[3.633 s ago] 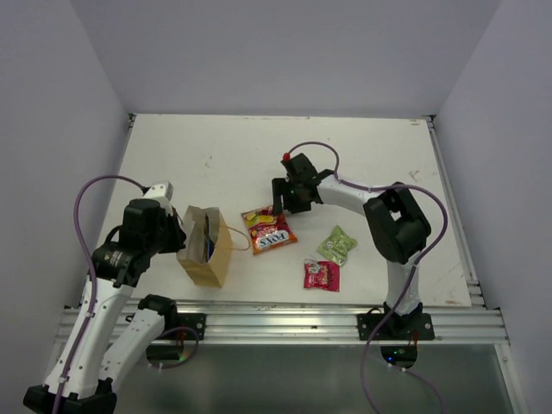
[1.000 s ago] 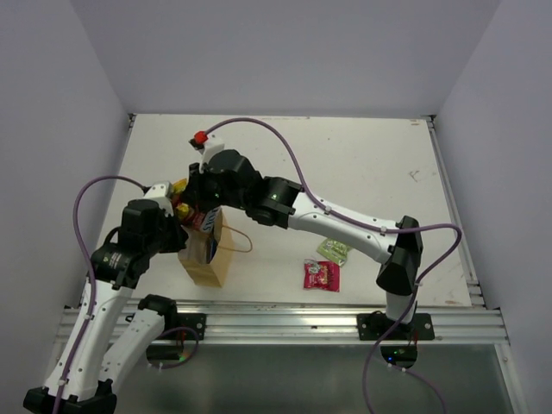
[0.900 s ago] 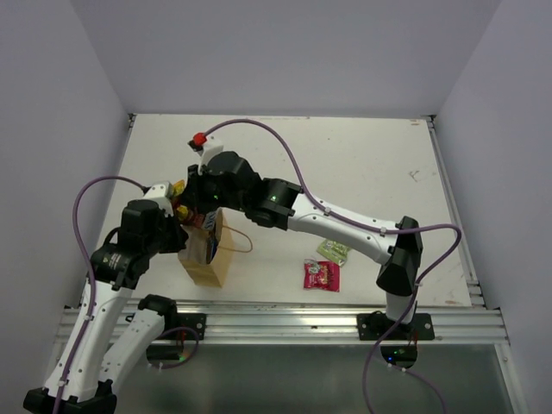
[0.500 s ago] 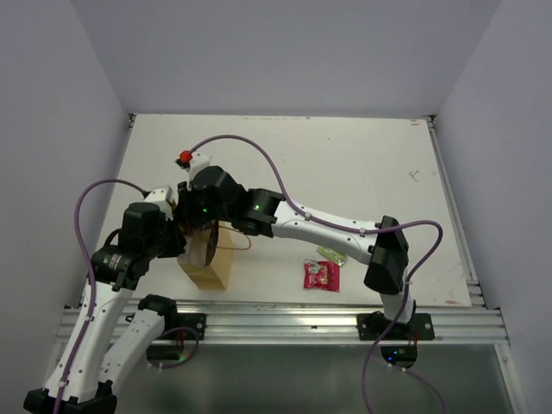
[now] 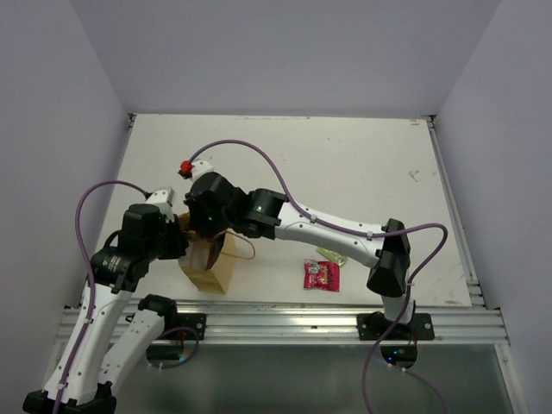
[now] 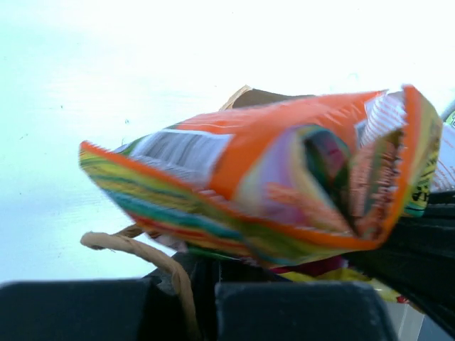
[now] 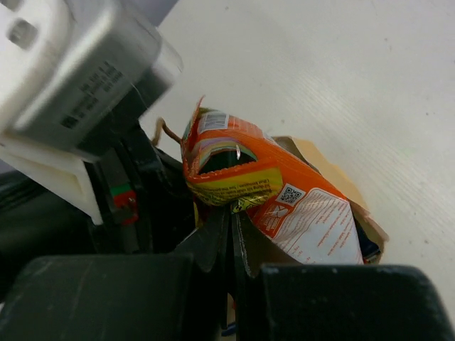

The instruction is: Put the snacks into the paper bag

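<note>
The tan paper bag point(image 5: 210, 267) stands upright near the front left of the table. My left gripper point(image 5: 178, 235) is shut on the bag's left rim, and its string handle point(image 6: 142, 250) runs down between the fingers point(image 6: 284, 312). My right gripper point(image 7: 233, 213) is shut on the crumpled end of the red-orange candy bag point(image 7: 284, 192), which hangs in the paper bag's mouth point(image 7: 323, 165). From the left wrist the candy bag point(image 6: 284, 177) fills the view. A sliver of dark blue packet point(image 7: 364, 244) shows inside. The pink packet point(image 5: 320, 275) and the pale green packet point(image 5: 331, 253) lie on the table.
My right arm point(image 5: 319, 231) reaches across the table's front and partly covers the pale green packet. My left wrist's housing point(image 7: 78, 78) sits close beside the right gripper. The bag's second handle point(image 5: 246, 246) loops out to the right. Grey walls stand on three sides.
The right gripper carried the red-orange candy bag from the table's middle to the paper bag, and now holds it at the mouth. The left gripper kept hold of the bag.
</note>
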Robot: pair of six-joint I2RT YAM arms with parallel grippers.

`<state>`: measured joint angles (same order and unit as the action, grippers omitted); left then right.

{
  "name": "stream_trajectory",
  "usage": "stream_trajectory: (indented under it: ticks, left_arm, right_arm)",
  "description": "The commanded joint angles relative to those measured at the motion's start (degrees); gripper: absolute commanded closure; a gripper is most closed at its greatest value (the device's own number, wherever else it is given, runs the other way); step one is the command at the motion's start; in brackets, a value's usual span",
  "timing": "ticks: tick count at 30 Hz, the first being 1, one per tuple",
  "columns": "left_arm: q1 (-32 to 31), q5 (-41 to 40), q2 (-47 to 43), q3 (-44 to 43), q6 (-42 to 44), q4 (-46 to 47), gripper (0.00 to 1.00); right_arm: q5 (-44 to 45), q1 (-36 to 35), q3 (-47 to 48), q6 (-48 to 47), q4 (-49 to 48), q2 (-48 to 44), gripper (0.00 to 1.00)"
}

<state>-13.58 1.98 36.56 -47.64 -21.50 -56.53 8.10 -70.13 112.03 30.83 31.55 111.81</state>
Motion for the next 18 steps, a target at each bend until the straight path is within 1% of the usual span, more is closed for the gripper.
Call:
stream_trajectory:
  ticks: [1, 4, 9, 14, 18]
  left_arm:
    - [-0.04, -0.4, -0.43, -0.53, 1.19, 4.85, 1.0]
    - [-0.04, -0.31, -0.43, -0.44, 1.19, 4.85, 1.0]
    - [-0.04, -0.4, -0.52, -0.44, 1.11, 4.77, 1.0]
    - [-0.04, -0.22, -0.78, -0.53, 1.1, 4.77, 1.0]
    - [-0.04, -0.13, -0.96, -0.44, 1.11, 4.77, 1.0]
  right_arm:
    - [-3.44, -2.73, -0.14, -1.21, 14.75, -2.82, 1.0]
    - [-4.84, -2.73, -0.23, -1.56, 16.96, -2.47, 1.0]
    - [-6.78, -2.91, -0.76, -1.65, 16.96, -1.6, 1.0]
    - [-7.92, -3.17, 1.44, -2.0, 18.9, 2.0, 1.0]
    - [-10.47, -3.52, 4.07, -2.61, 20.57, 4.91, 1.0]
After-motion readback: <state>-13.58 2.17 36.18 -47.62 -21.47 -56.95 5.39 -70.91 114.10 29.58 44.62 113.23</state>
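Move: Just below the right hand, which already grips the orange Fox's packet, the bag's open mouth is centred about 8 cm down, level with it forward and some 2 cm to its right. On the table, roughly 25 cm below the hand, the red packet lies about 32 cm right and 5 cm back, the green packet some 36 cm right and 5 cm ahead. From the left hand, that mouth is about 3 cm ahead, 6 cm right and 1 cm down. Dipping the fingers about 10 degrees more steeply, the right hand lowers the Fox's packet some 4 cm into the bag's mouth, swinging about 3 cm left early on and easing back about as far. Its fingers keep their pinch, while the left hand stays put, still holding the bag's left side near the handle. ##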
